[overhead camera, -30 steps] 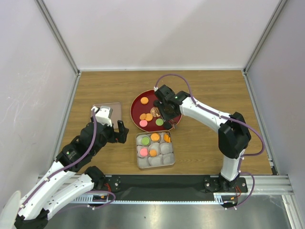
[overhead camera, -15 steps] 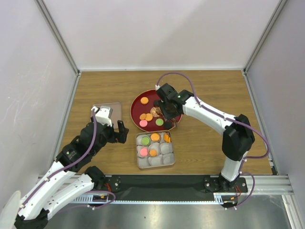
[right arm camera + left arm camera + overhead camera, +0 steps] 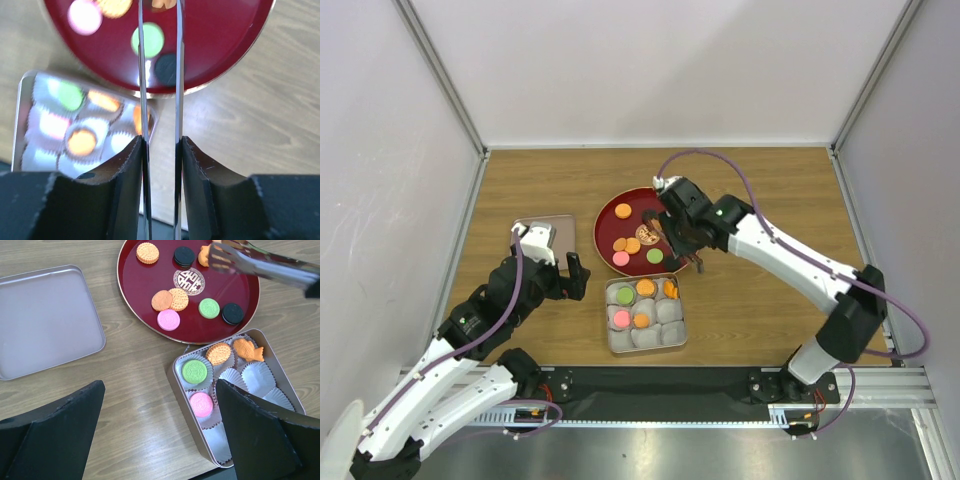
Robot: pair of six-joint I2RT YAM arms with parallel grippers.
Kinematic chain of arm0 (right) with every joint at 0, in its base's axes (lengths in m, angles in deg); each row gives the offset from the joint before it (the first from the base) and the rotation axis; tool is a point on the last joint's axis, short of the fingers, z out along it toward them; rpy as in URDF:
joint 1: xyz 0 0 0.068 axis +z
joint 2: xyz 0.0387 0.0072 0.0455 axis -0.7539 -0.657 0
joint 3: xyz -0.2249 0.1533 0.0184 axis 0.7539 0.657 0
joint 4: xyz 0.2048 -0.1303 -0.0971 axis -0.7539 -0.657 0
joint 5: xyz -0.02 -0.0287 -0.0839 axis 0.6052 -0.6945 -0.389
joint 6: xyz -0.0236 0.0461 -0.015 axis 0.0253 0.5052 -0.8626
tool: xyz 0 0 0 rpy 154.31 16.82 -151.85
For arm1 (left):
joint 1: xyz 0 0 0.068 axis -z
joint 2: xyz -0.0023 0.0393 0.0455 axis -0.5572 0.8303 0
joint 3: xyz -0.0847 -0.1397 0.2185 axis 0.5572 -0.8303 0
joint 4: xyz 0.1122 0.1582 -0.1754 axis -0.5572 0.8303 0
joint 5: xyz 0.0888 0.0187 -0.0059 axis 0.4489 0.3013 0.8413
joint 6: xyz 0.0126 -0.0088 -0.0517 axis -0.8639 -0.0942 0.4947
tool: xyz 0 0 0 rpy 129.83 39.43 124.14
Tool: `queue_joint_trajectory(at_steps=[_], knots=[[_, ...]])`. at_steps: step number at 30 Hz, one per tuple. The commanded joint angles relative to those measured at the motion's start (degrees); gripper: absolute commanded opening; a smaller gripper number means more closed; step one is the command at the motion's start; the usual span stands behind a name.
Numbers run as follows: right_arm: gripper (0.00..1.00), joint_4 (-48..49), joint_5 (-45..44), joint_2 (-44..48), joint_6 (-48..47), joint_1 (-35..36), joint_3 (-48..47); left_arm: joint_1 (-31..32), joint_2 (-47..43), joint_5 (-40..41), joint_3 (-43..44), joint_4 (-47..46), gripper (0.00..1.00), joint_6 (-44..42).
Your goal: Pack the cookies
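Observation:
Loose cookies (image 3: 169, 319) in orange, pink, green and black lie on the round red plate (image 3: 135, 285). Five more sit in paper cups in the square tin (image 3: 178, 380): a green cookie (image 3: 194, 371), a pink cookie (image 3: 201, 404) and three orange ones. My right gripper (image 3: 161, 142) is shut on metal tongs (image 3: 142, 75), over the plate's near right rim (image 3: 685, 238). The tong tips pinch an orange cookie (image 3: 204, 255) at the plate. My left gripper (image 3: 159, 385) is open and holds nothing, hovering over the wood left of the tin.
The tin's flat lid (image 3: 45, 320) lies on the table left of the plate. Several paper cups (image 3: 257, 377) in the tin hold nothing. White walls enclose the wooden table (image 3: 770, 200) on three sides.
The right arm's elbow has swung out to the right and the wrist has shifted slightly right over the plate. The tongs have narrowed a little. The left arm has not moved.

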Motion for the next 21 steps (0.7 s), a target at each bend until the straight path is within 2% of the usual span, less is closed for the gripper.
queue_joint_trajectory(at_steps=[1, 8, 12, 21], knots=[[0.29, -3.7, -0.7, 6.6, 1.4, 2.9, 1.6, 0.5, -0.1, 0.0, 0.8, -1.1, 1.00, 0.2], [0.30, -10.2, 1.8, 18.2, 6.0, 11.3, 7.6, 0.5, -0.1, -0.3, 0.7, -1.2, 1.00, 0.1], [0.30, -13.3, 2.9, 21.7, 9.5, 16.5, 10.4, 0.4, 0.0, -0.5, 0.7, -1.3, 1.00, 0.0], [0.31, -14.9, 2.1, 22.7, 13.7, 21.7, 16.4, 0.4, 0.1, -0.2, 0.8, -1.2, 1.00, 0.1]])
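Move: The right hand already holds a fish cookie in the tweezers. The empty cup it is bound for, at the right of the box's middle row, lies about 9 cm back, 3 cm left and 17 cm below. The packed fish cookie is some 5 cm ahead of that cup; the small orange cookie sits 6 cm left of it and 3 cm farther back. On the tray, the near black cookie is roughly 2 cm ahead and 2 cm left of the hand. From the left hand the cup is about 21 cm right, 2 cm back. Carrying the fish cookie back off the tray towards the empty cup, the right hand sweeps some 18 cm back with a slight drift right. It arches over the box's far rim, rising about 3.5 cm and sinking as much again, tips the tweezers down some 10 degrees and turns a little counter-clockwise. The fingers keep their pinch. ##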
